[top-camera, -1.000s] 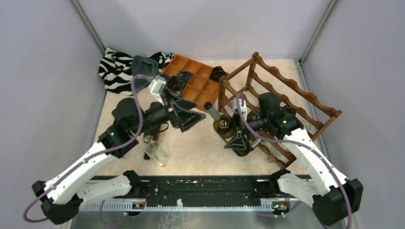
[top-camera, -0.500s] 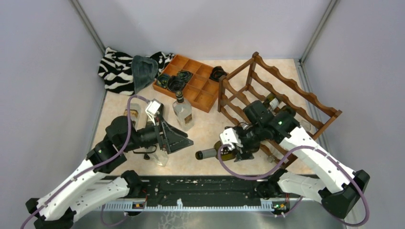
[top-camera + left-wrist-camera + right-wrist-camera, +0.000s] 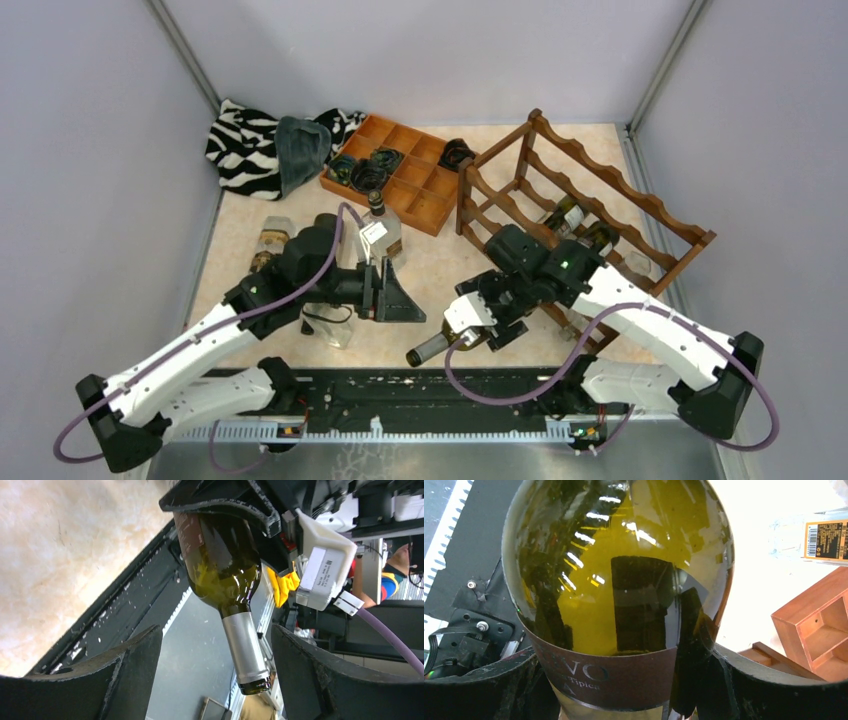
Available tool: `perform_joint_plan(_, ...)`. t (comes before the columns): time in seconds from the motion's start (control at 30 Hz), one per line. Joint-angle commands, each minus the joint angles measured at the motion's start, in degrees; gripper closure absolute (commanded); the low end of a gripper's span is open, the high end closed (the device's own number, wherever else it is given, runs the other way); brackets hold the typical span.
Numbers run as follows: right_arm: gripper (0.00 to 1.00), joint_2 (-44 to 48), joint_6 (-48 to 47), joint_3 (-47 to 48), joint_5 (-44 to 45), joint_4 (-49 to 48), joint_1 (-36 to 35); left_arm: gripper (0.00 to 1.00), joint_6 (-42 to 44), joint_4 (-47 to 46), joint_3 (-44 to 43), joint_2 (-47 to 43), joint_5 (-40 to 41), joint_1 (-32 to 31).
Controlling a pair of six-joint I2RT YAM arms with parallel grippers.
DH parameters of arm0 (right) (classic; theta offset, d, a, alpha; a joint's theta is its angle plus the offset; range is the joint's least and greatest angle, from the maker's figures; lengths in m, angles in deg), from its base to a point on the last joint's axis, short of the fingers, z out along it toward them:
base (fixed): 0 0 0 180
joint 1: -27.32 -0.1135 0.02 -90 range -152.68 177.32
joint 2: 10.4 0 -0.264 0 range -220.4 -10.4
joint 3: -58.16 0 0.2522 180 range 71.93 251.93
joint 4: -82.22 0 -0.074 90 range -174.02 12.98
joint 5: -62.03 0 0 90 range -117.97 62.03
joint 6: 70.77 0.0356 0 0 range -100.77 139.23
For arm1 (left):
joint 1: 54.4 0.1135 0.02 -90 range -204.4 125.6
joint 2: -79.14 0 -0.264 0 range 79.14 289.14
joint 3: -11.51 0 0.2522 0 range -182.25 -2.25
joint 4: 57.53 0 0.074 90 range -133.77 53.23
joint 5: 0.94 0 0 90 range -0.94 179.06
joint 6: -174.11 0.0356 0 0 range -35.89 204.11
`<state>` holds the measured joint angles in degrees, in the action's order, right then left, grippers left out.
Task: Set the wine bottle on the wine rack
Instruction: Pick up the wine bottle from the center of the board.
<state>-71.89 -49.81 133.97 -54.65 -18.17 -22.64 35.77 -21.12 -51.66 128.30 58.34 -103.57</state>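
Observation:
The wine bottle (image 3: 468,328) is dark green glass with a brown label and a silver-capped neck. It hangs tilted above the table, neck pointing near-left. My right gripper (image 3: 490,312) is shut on the wine bottle's body, whose label (image 3: 619,675) sits between the fingers (image 3: 764,685). My left gripper (image 3: 405,300) is open just left of the neck. In the left wrist view the neck (image 3: 245,645) hangs between the two fingers (image 3: 135,675) with gaps on both sides. The reddish-brown wine rack (image 3: 620,195) stands at the right, behind the right arm.
Two bottles (image 3: 565,213) lie in the wine rack. An orange-brown compartment tray (image 3: 425,213) sits at the back centre beside a zebra-striped cloth (image 3: 240,145). Clear glass bottles stand (image 3: 380,235) and lie (image 3: 328,325) near the left arm. A black rail (image 3: 430,395) runs along the near edge.
The right arm has swung the wine bottle away from the rack toward the near edge, neck now pointing near-left. The left gripper has moved down and toward the near edge, to the neck, and its jaws have narrowed.

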Motion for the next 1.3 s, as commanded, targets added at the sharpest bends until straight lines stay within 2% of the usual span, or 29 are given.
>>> perform_joint_plan(0.0, 1.00, -0.47, -0.26, 4.45, 2.67, -3.84, -2.84, 0.15, -1.52, 1.39, 0.83, 1.46, -3.04, -1.90)
perform_joint_plan(0.17, 1.00, -2.95, 3.42, 4.35, 10.03, -6.70, -5.82, 0.16, -2.77, -1.55, 2.44, 3.98, -4.19, -4.79)
perform_joint_plan(0.3, 1.00, -3.53, 5.36, 5.11, 10.48, -7.73, -5.86, 0.18, -3.92, -4.28, 5.11, 4.49, -4.68, -6.42)
perform_joint_plan(0.5, 1.00, -3.88, 5.88, 6.17, 9.61, -7.57, -5.96, 0.27, -6.58, -11.85, 10.08, 6.08, -6.21, -7.48)
perform_joint_plan(0.7, 1.00, -4.73, 6.09, 6.45, 9.84, -7.66, -7.26, 0.29, -6.76, -13.99, 10.15, 8.69, -6.89, -8.14)
perform_joint_plan(0.8, 1.00, -5.10, 6.40, 6.47, 10.20, -8.04, -8.13, 0.35, -7.35, -15.65, 10.58, 9.86, -7.52, -8.27)
perform_joint_plan(1.27, 1.00, -5.21, 8.90, 5.57, 12.40, -9.11, -8.67, 0.50, -8.73, -18.48, 12.46, 9.95, -8.74, -8.51)
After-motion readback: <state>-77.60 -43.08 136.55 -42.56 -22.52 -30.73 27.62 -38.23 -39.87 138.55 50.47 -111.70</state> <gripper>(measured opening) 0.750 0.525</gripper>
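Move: My right hand already grips the wine bottle's body, its neck slanting up towards my left hand: the neck's middle is some 9 cm left of that right hand, 3 cm back and about 5 cm up. From my open left hand the same neck lies about 6 cm back, 5 cm right and 7 cm below. The clear bottle stands some 15 cm ahead, 7 cm left and 10 cm below my left hand. The wine rack's middle is about 22 cm ahead and 25 cm right of my right hand. I sink my left hand about 7 cm and draw it back some 5 cm, then ease it a few centimetres right so its fingers straddle the bottle's neck and close roughly a third of the way around it; the wrist turns clockwise and tilts, about 15 degrees overall. Meanwhile my right hand keeps its grip on the body and shifts the bottle 2 to 3 cm left and forward to meet them. ##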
